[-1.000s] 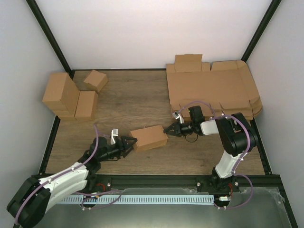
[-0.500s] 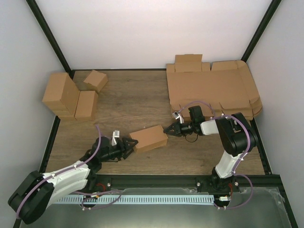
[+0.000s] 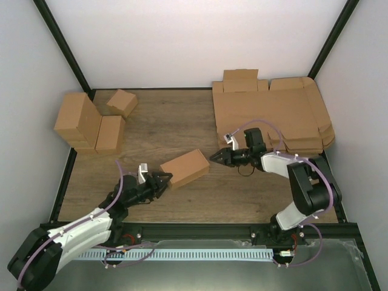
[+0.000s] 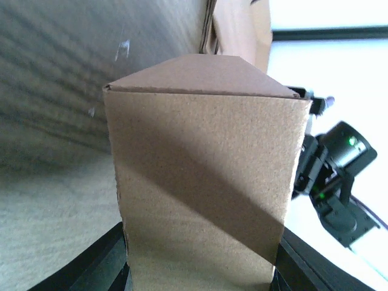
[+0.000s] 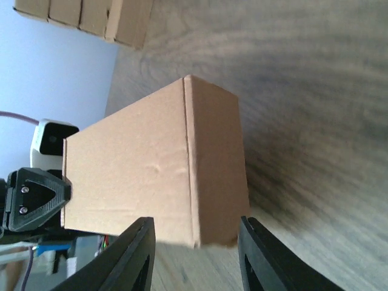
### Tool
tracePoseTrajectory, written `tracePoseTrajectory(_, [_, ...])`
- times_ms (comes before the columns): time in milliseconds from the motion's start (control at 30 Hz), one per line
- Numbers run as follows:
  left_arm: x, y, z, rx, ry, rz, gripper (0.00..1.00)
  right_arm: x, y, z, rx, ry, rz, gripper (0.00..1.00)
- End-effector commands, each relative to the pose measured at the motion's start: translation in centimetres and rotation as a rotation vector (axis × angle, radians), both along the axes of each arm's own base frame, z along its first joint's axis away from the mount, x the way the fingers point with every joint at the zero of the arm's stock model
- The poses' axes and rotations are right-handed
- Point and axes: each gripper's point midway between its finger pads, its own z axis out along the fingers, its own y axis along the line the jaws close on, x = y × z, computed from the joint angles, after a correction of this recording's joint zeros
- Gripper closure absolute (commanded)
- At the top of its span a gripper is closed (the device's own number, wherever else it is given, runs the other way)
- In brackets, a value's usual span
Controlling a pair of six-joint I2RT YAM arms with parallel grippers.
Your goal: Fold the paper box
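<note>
The paper box is a closed, long brown cardboard block lying slantwise at the table's middle front. My left gripper grips its near-left end. In the left wrist view the paper box fills the gap between the black fingers, which press against both its sides. My right gripper hangs just off the box's right end, open. In the right wrist view the box lies ahead of the right gripper, and the spread fingers do not touch it.
A thick pile of flat cardboard sheets fills the back right corner, close behind the right arm. Several folded brown boxes stand at the back left, with a smaller one beside them. A black frame rail runs along the table's near edge.
The right gripper has opened, let go of the box's right end and drawn back a little. The box has swung in the left gripper, its right end now farther from the arms.
</note>
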Motion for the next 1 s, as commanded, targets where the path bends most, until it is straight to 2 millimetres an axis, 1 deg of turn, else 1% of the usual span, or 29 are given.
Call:
tracePoseTrajectory(0, [3.0, 1.9, 3.6, -0.034, -0.112, 0.176, 0.54, 3.0, -0.6, 5.2, -0.027, -0.147, -0.098, 0.60])
tracePoseTrajectory(67, [4.2, 3.7, 4.2, -0.013, -0.138, 0.271, 0.56, 3.4, -0.9, 7.0, -0.033, -0.192, -0.129, 0.59])
tracePoseTrajectory(167, [5.7, 7.0, 4.7, 0.016, -0.163, 0.434, 0.57, 3.8, -1.4, 9.4, -0.037, -0.258, -0.170, 0.59])
tracePoseTrajectory(200, [6.1, 8.2, 4.8, 0.026, -0.167, 0.496, 0.56, 3.8, -1.5, 10.0, -0.038, -0.276, -0.180, 0.59])
tracePoseTrajectory(300, [6.6, 11.7, 5.6, 0.019, -0.203, 0.666, 0.56, 3.4, -1.9, 10.9, -0.041, -0.301, -0.193, 0.59])
tracePoseTrajectory(400, [6.6, 14.8, 6.4, -0.005, -0.243, 0.806, 0.57, 2.8, -2.1, 10.8, -0.045, -0.302, -0.185, 0.59])
tracePoseTrajectory(467, [6.6, 16.3, 7.0, -0.013, -0.271, 0.868, 0.57, 2.4, -2.1, 10.6, -0.048, -0.296, -0.178, 0.59])
tracePoseTrajectory(600, [6.9, 19.1, 7.0, 0.014, -0.296, 0.962, 0.57, 1.8, -2.1, 10.3, -0.037, -0.287, -0.166, 0.60])
tracePoseTrajectory(767, [7.3, 21.6, 6.9, 0.045, -0.324, 1.043, 0.56, 1.4, -2.0, 10.4, -0.024, -0.285, -0.157, 0.60])
tracePoseTrajectory(867, [7.5, 22.7, 7.1, 0.065, -0.332, 1.069, 0.55, 1.0, -2.1, 10.4, -0.021, -0.291, -0.158, 0.60])
tracePoseTrajectory(967, [7.9, 23.4, 6.8, 0.059, -0.330, 1.073, 0.55, 0.6, -2.0, 10.2, -0.016, -0.285, -0.142, 0.60])
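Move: The left hand already holds the folded box by its end, the box's middle about 7 cm right and 4 cm ahead of it. The low box at the table's left lies some 22 cm left and 18 cm ahead of this hand, a few cm lower; the tall box stack is 31 cm left, 22 cm ahead, and the small box 17 cm left, 30 cm ahead. From the right hand the low box is about 39 cm left and 10 cm ahead. Keep the left gripper pinched on the folded box and swing it some 23 cm left towards the low box, first also rising about 8 cm and going forward, then easing down a little. Meanwhile turn the wrist about 60 degrees counter-clockwise so the fingers come to point forward. Lift the empty right gripper clear, about 10 cm up, its fingers staying partly open. ##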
